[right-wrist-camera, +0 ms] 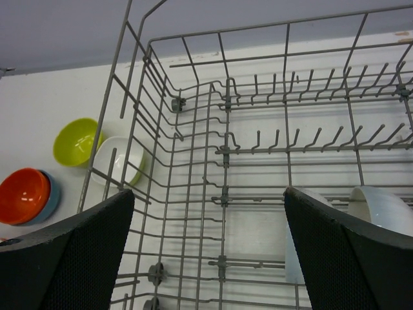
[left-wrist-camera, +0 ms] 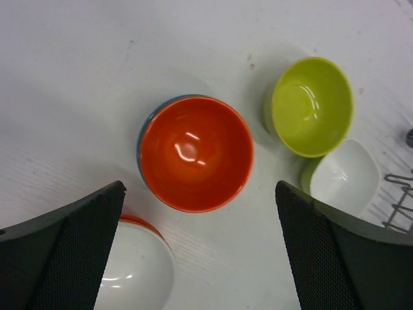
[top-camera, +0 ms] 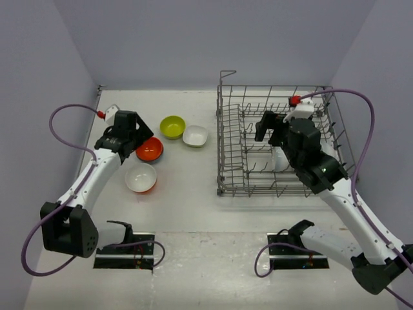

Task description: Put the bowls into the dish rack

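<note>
My left gripper (top-camera: 133,134) is open and empty, hovering over the bowls on the table (top-camera: 187,187). In the left wrist view it (left-wrist-camera: 200,258) hangs just short of the orange bowl (left-wrist-camera: 195,153), which sits nested in the blue bowl (left-wrist-camera: 143,129). The yellow-green bowl (left-wrist-camera: 312,106), the white squarish bowl (left-wrist-camera: 345,177) and the orange bowl with white inside (left-wrist-camera: 135,268) lie around it. My right gripper (right-wrist-camera: 210,258) is open and empty high above the dish rack (right-wrist-camera: 222,152), left of a white round bowl (right-wrist-camera: 381,206) standing on edge among the tines.
The dish rack (top-camera: 229,139) stands at the right half of the table; its tall left wall faces the bowls. The bowls cluster left of centre: orange (top-camera: 150,150), yellow-green (top-camera: 172,126), white squarish (top-camera: 195,135), orange with white inside (top-camera: 141,177). Walls close in at the left, back and right.
</note>
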{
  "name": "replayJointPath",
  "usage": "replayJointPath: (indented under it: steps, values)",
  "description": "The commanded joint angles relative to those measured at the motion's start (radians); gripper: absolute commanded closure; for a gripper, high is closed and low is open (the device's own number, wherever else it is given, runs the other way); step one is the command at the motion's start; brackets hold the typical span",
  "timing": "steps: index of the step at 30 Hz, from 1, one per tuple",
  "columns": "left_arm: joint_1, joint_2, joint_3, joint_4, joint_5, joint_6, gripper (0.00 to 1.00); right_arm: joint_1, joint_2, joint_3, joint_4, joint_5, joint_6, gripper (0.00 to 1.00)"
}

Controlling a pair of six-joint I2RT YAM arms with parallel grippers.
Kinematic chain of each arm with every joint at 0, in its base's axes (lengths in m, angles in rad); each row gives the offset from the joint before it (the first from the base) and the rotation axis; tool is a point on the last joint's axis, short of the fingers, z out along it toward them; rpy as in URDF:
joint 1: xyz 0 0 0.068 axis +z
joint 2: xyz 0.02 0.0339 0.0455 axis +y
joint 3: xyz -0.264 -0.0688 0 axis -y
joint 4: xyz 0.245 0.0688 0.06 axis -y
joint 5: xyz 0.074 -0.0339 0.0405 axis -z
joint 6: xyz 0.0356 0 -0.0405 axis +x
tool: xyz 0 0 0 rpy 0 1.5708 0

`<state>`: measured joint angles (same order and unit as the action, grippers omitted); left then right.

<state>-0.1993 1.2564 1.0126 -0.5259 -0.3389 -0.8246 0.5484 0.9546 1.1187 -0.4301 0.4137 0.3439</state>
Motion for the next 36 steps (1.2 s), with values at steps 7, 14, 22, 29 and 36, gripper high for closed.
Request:
replayJointPath:
  steps: [7,14,22,29,36]
  values:
    - [0.087,0.24,0.001,0.075,0.051,0.196,0.13,-0.004,0.033,-0.014,-0.009,-0.006,0.015,0.01]
    - [0.089,0.34,0.015,0.058,0.035,0.17,0.35,-0.004,0.05,-0.008,-0.025,0.023,0.01,0.01]
    - [0.089,0.313,0.018,0.04,-0.002,0.163,0.44,-0.004,0.075,-0.007,-0.032,0.043,0.0,0.01]
    - [0.089,0.331,0.046,0.015,-0.025,0.159,0.69,-0.004,0.098,0.004,-0.047,0.066,-0.002,0.01]
    - [0.089,0.276,0.06,0.007,-0.023,0.16,0.99,-0.004,0.121,0.015,-0.067,0.063,0.001,0.01]
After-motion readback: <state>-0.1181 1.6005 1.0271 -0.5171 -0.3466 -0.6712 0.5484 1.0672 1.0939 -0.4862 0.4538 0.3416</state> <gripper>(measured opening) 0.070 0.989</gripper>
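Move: The orange bowl, nested in the blue one, sits almost under the open left hand: its middle is about 2 cm ahead, 2 cm to the right and 13 cm down. At table height, a white bowl lies some 11 cm back and 2 cm left of the hand, the green bowl about 11 cm ahead and 12 cm right, and the small white bowl 8 cm ahead and 21 cm right. From the right hand the orange bowl is some 46 cm left, 5 cm ahead and 29 cm lower. The left fingers come onto the orange bowl's left rim and nearly shut across it, one fingertip inside the bowl and one outside. The hand first drops about 12 cm, edging left over the rim while tipping some 20 degrees further down, then stays low as the fingers close. The open right hand sinks about 5 cm towards the rack, tilting slightly downward. ##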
